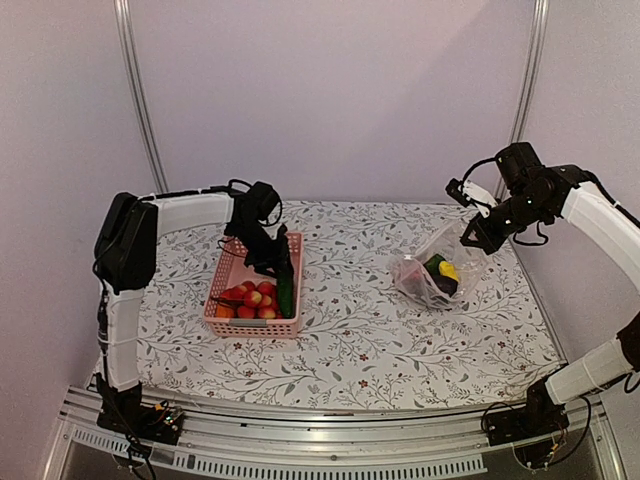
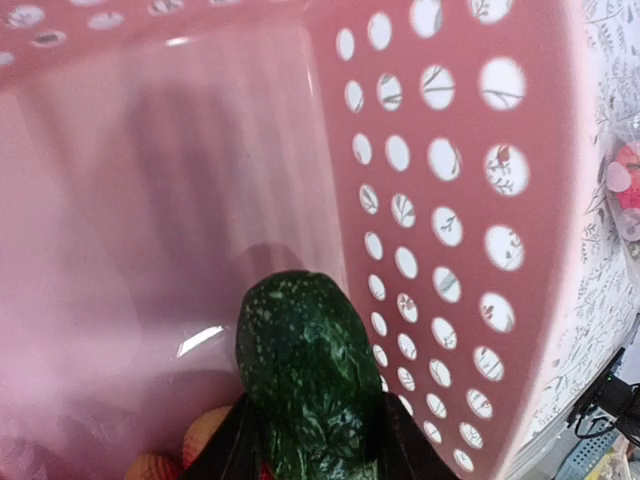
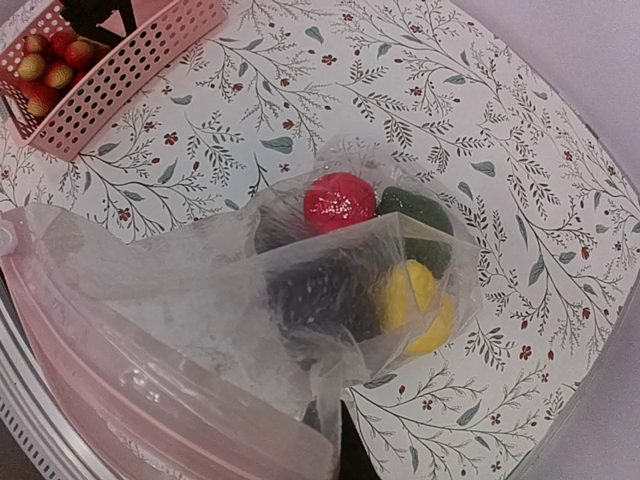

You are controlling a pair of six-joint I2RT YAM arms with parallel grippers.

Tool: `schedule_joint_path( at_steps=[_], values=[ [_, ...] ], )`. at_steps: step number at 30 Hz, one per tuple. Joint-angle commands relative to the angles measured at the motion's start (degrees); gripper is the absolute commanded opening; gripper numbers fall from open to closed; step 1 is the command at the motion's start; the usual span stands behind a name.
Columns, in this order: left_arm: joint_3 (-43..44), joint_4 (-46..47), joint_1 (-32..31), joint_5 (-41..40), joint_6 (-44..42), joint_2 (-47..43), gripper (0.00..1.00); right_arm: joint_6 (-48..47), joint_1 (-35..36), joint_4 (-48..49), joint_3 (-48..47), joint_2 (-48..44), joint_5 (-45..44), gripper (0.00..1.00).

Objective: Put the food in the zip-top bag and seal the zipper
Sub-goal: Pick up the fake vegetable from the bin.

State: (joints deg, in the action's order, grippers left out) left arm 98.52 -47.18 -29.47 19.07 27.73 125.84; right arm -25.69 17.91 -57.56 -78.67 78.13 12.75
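Note:
In the top view my left gripper [image 1: 277,258] reaches down into the pink basket, and in the left wrist view its dark fingers [image 2: 222,452] press both sides of a speckled green cucumber [image 2: 305,375]. Red and yellow pieces of the food [image 1: 250,298] lie heaped in the basket's near half. My right gripper [image 1: 480,236] is shut on the mouth edge of the clear zip-top bag [image 3: 300,270] and holds it up; its fingers are mostly hidden behind the plastic. The pale zipper [image 3: 170,400] runs along the lifted edge. Inside the bag lie a red berry [image 3: 340,200], a green piece [image 3: 415,212], a dark purple piece [image 3: 320,292] and a yellow one [image 3: 415,305].
The pink lattice basket [image 1: 254,330] stands left of centre on the flowered tablecloth [image 1: 360,340]. The bag's lower end rests on the cloth at the right. Metal posts rise at the back corners. The table's right edge curves close to the bag.

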Motion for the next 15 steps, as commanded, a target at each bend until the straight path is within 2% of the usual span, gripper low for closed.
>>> schedule_joint_path(
  at_steps=[1, 7, 15],
  values=[
    [1.83, 1.44, 2.15, -5.15, -0.18, -7.61, 0.26, -0.06, -0.25, 0.56, 0.25, -1.57, 1.22, 0.02],
    [1.88, 3.81, 2.45, -9.04, -1.66, -12.74, 0.25, -0.14, -0.26, 0.51, 0.19, -1.91, 0.97, 0.02],
    [-3.75, 19.46, -0.58, -10.26, -5.80, -24.10, 0.23, -0.48, -0.27, 0.20, 0.00, -1.31, 0.95, 0.03]
  ],
)
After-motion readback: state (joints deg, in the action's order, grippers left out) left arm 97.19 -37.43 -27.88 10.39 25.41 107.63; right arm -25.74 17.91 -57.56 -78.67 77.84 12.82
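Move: The left hand already has the green fake vegetable, a cucumber, pinched inside the bin by the bin's right side. The zip-top bag it is meant for sits about 40 cm to its right, roughly level with it in reach and height. The apples lie around 9 cm back and 9 cm left, a little lower. From the right hand, which holds the bag's rim, the filled bag is some 7 cm ahead, 4 cm left and 19 cm below. Keeping its pinch on the cucumber near the far end, the left hand lifts it quickly up out of the bin, about 16 cm, drifting some 5 cm forward on the way. As it climbs, the wrist tilts by nearly 30 degrees so the downward fingers swing outward; their gap stays the same. ##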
